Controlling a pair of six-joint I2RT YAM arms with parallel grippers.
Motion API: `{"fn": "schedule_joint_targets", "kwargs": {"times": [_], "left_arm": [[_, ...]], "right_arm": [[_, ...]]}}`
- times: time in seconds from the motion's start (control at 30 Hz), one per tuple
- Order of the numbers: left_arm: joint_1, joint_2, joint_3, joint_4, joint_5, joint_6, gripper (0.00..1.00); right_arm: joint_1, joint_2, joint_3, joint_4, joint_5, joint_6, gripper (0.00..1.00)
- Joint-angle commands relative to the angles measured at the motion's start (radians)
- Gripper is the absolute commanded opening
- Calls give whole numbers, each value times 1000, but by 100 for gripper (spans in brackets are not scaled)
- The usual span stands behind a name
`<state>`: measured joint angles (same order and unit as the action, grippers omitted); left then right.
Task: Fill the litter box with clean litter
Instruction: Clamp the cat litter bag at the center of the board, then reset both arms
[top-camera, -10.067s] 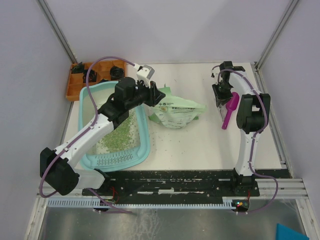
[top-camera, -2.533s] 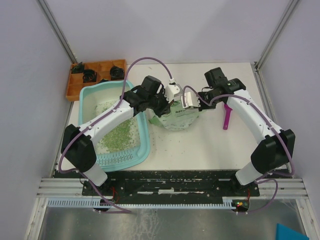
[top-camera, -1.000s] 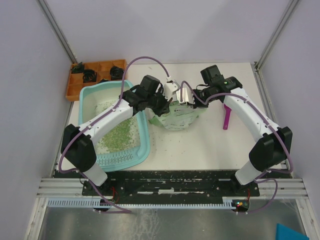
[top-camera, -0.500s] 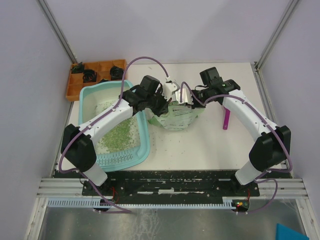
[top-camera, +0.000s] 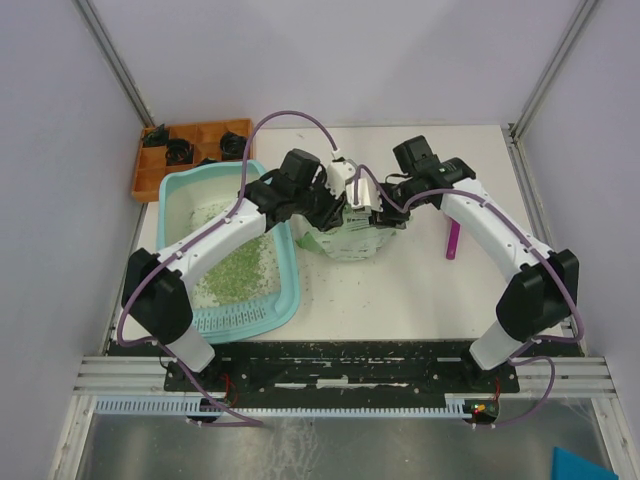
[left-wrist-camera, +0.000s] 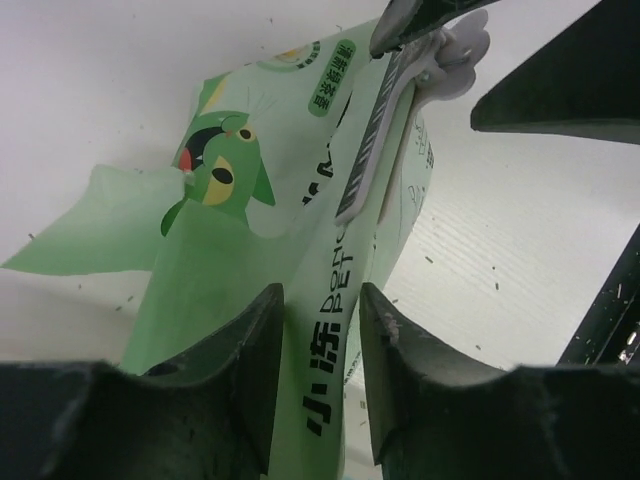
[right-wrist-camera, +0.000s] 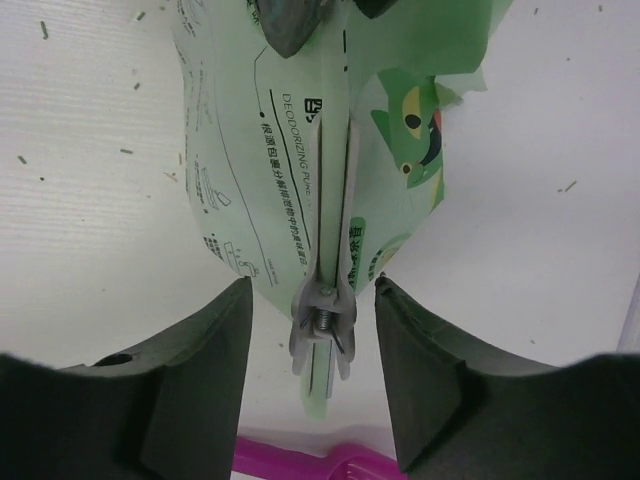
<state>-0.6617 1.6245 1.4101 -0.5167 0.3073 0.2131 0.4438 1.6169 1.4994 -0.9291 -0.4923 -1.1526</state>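
The light-teal litter box (top-camera: 228, 322) sits at the left of the table, with green clean litter (top-camera: 236, 270) spread over part of its floor. To its right stands the pale green printed bag (top-camera: 350, 238). A grey clip (right-wrist-camera: 322, 308) is clamped along the bag's folded top. My left gripper (top-camera: 333, 200) is open, and the bag's top edge (left-wrist-camera: 330, 330) lies between its fingers (left-wrist-camera: 258, 350). My right gripper (right-wrist-camera: 315, 290) is open, its jaws standing apart on either side of the clip without touching it.
A magenta scoop (top-camera: 453, 240) lies on the table right of the bag. An orange compartment tray (top-camera: 192, 148) with black parts sits at the back left. Stray granules (top-camera: 330, 282) dot the table in front of the bag. Walls enclose the table on three sides.
Both grippers have parted their jaws at the bag's top. The right arm has edged slightly left toward the bag. The bag and litter box stay in place.
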Motion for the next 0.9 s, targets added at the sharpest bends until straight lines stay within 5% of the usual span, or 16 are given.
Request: {"fn": "schedule_joint_targets", "kwargs": {"times": [0.0,0.03,0.13,0.63,0.8,0.87], "left_arm": [[-22,-26,21,86,22,-62,49],[-22,-32,16,95,14,-69,71],[-21,-64,-10,127,-14,-83,100],[-6,-364,-139,275,-213,-93,100],[24,-510,-146,370,-430,-91,100],[45,-555,-144,397,-519,-103,100]], "right_arm": [[3,-37,48,-10,14,71,61],[3,-46,50,-9,15,81,62],[-2,-71,53,-2,16,109,64],[-113,-154,155,55,62,352,70],[-206,-4,480,24,180,620,74],[-267,108,688,-55,209,745,92]]}}
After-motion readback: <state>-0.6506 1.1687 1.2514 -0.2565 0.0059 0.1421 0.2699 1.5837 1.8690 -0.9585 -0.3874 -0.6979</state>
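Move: The clip across the bag's folded mouth has its middle about 7 cm to the right hand's left, level fore and aft and 1 cm lower; its hinge end is between those fingers. The bag's middle lies roughly 11 cm left, 3 cm back and 7 cm below, the scoop some 21 cm right and 1 cm back. From the left hand the clip's middle is 10 cm right, level fore and aft, with the bag 7 cm right and 3 cm back; the litter box is 29 cm left, 9 cm back. Upward, slowly then faster, both hands back off the clipped bag. The left opens from partly open to fully wide around the bag's edge, then climbs about 16 cm while drifting left towards the litter box, its fingers tipping up. The right, already loose around the hinge end, opens a bit more, lifts about 14 cm, then swings right and forward, turning clockwise. ##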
